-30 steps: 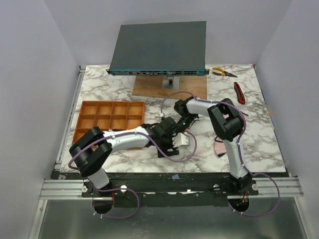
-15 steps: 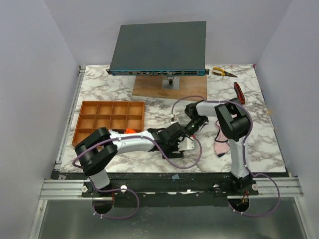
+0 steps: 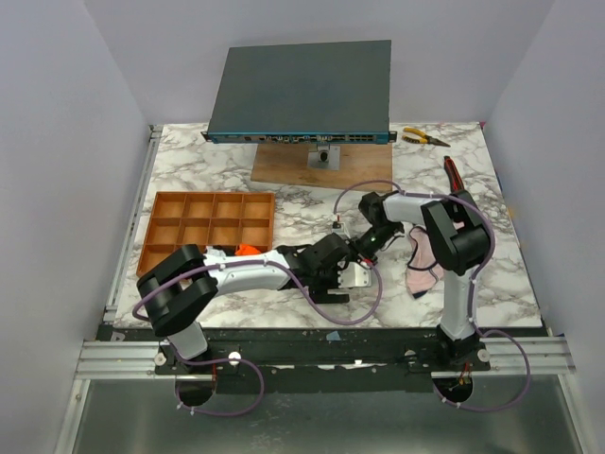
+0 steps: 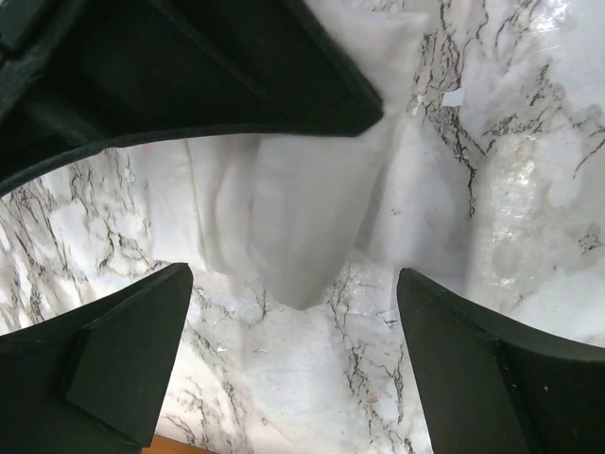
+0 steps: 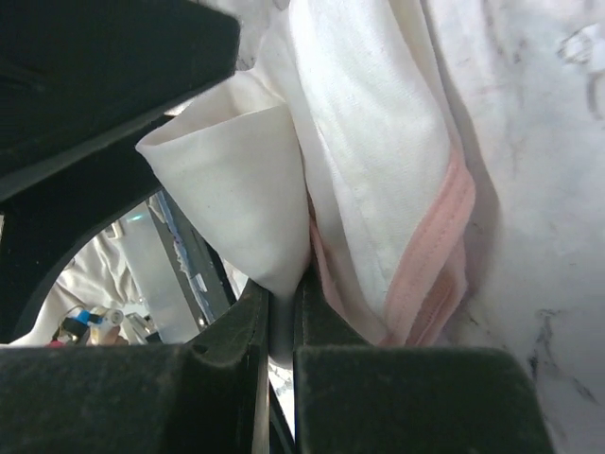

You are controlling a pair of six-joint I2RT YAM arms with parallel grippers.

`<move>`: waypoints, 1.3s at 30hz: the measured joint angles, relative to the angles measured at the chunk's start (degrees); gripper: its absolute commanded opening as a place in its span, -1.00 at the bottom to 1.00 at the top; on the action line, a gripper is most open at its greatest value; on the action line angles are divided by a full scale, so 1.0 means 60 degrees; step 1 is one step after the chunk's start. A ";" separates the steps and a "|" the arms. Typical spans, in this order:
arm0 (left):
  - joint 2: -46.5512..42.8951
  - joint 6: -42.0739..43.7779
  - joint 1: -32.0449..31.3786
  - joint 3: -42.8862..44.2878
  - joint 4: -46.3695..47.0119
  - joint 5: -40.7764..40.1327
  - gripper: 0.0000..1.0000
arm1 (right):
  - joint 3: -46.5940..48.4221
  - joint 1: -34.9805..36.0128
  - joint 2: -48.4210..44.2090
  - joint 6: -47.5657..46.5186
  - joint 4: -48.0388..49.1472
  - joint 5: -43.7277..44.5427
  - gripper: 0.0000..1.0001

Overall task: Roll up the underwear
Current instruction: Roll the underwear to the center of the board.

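Observation:
A cream underwear (image 5: 369, 161) with pink edging hangs pinched by a fold in my right gripper (image 5: 281, 317), which is shut on it just above the marble. In the top view this cloth (image 3: 357, 275) is hidden near the table's middle, under the grippers. My left gripper (image 4: 302, 364) stands open right beside it, the cloth's hanging tip (image 4: 293, 227) in front of its jaws and nothing between them. A pale pink underwear with dark edging (image 3: 421, 266) lies to the right. An orange one (image 3: 248, 250) lies beside the left arm.
An orange-brown compartment tray (image 3: 210, 227) sits at the left. At the back, a dark network switch (image 3: 302, 90) rests on a wooden board (image 3: 321, 165). Yellow-handled pliers (image 3: 423, 138) and a red-handled cutter (image 3: 454, 176) lie at the back right.
My right gripper has carried the cream cloth to the right. The left gripper followed to the right and its jaws opened wider.

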 measured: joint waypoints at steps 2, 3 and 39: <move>-0.0040 0.0025 0.0004 -0.0055 0.0058 0.0117 0.85 | 0.0233 -0.0004 0.0113 -0.0029 -0.0160 0.0102 -0.99; -0.0058 0.0087 -0.0004 -0.0084 0.0084 0.0168 0.84 | 0.0412 -0.0004 0.0211 -0.0073 -0.0277 0.0149 -0.99; 0.1253 0.1370 -0.0423 0.1067 0.0149 0.0466 0.15 | 0.1974 -0.0080 0.1668 -0.1220 -0.2211 -0.0182 -0.98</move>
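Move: Just to the right of the open left fingers lies the folded white underwear, its middle some 4 cm to the right, level fore and aft and about 2 cm below. From the right hand, already shut on it, that middle is about 2 cm ahead and 1 cm left. The compartment tray sits roughly 29 cm left of the left hand and 6 cm farther out, and the pink cloth about 15 cm right of the right hand, level with it. Sliding about 4 cm to the right over the underwear, the left hand swings forward some 2 cm and comes back again, turning about 10 degrees clockwise and sinking slightly at the end, while its wide-open fingers close partway around the roll. The right hand keeps its pinch, shifts about 1 cm forward early on, then holds. ##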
